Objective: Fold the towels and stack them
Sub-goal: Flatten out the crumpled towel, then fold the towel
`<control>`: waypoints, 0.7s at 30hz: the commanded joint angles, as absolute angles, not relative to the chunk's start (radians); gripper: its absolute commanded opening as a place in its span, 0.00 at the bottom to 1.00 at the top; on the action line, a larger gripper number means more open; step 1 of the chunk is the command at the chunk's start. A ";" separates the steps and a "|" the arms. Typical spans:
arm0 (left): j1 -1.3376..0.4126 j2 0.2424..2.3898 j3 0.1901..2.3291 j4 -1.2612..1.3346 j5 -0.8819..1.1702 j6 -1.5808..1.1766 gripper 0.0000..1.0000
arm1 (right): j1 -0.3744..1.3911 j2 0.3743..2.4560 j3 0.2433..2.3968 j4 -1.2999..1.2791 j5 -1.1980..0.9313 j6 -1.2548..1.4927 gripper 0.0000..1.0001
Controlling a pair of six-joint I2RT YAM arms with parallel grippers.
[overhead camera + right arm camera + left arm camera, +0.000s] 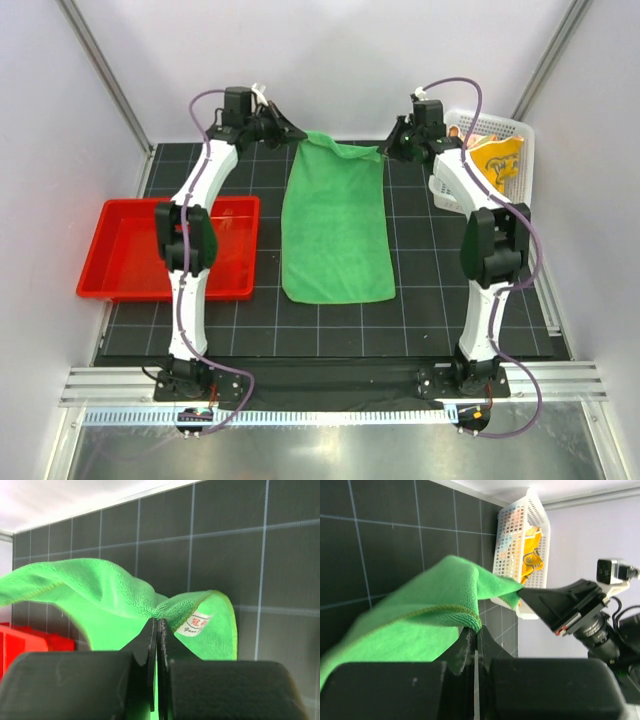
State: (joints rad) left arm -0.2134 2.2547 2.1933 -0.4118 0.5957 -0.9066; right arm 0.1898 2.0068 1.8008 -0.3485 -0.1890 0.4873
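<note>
A plain green towel lies lengthwise in the middle of the black mat, with its far edge lifted off the mat. My left gripper is shut on the far left corner, and my right gripper is shut on the far right corner. In the left wrist view the green towel rises to my left gripper. In the right wrist view the green towel bunches at my right gripper, with a white label beside the pinch. An orange-yellow towel sits crumpled in the basket.
A white mesh basket stands at the far right, just behind the right arm. A red plastic tray lies at the left edge of the mat, beside the left arm. Grey walls close in the back and both sides.
</note>
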 commanded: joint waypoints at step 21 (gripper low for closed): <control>-0.169 2.163 2.015 -0.431 0.670 -0.787 0.00 | 0.132 1.921 1.820 -0.386 -0.330 0.446 0.01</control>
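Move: Both grippers hold the towel's far corners. The spread green towel's middle lies about 20 cm back and 9 cm right of the left hand, some 22 cm lower; from the right hand it is roughly 19 cm back, 11 cm left and 18 cm down. The red bin's middle is about 33 cm left of the left hand and 22 cm back; the white basket stands some 30 cm right of the right hand, about 2 cm farther out. Forward first, by some 3 to 4 cm, then back to nearly the same reach, both hands carry the towel's far corners over the table. The left sinks about 5 cm overall; the right dips, then rises to finish slightly higher. They spread a little apart, shut fingers keeping their hold. ##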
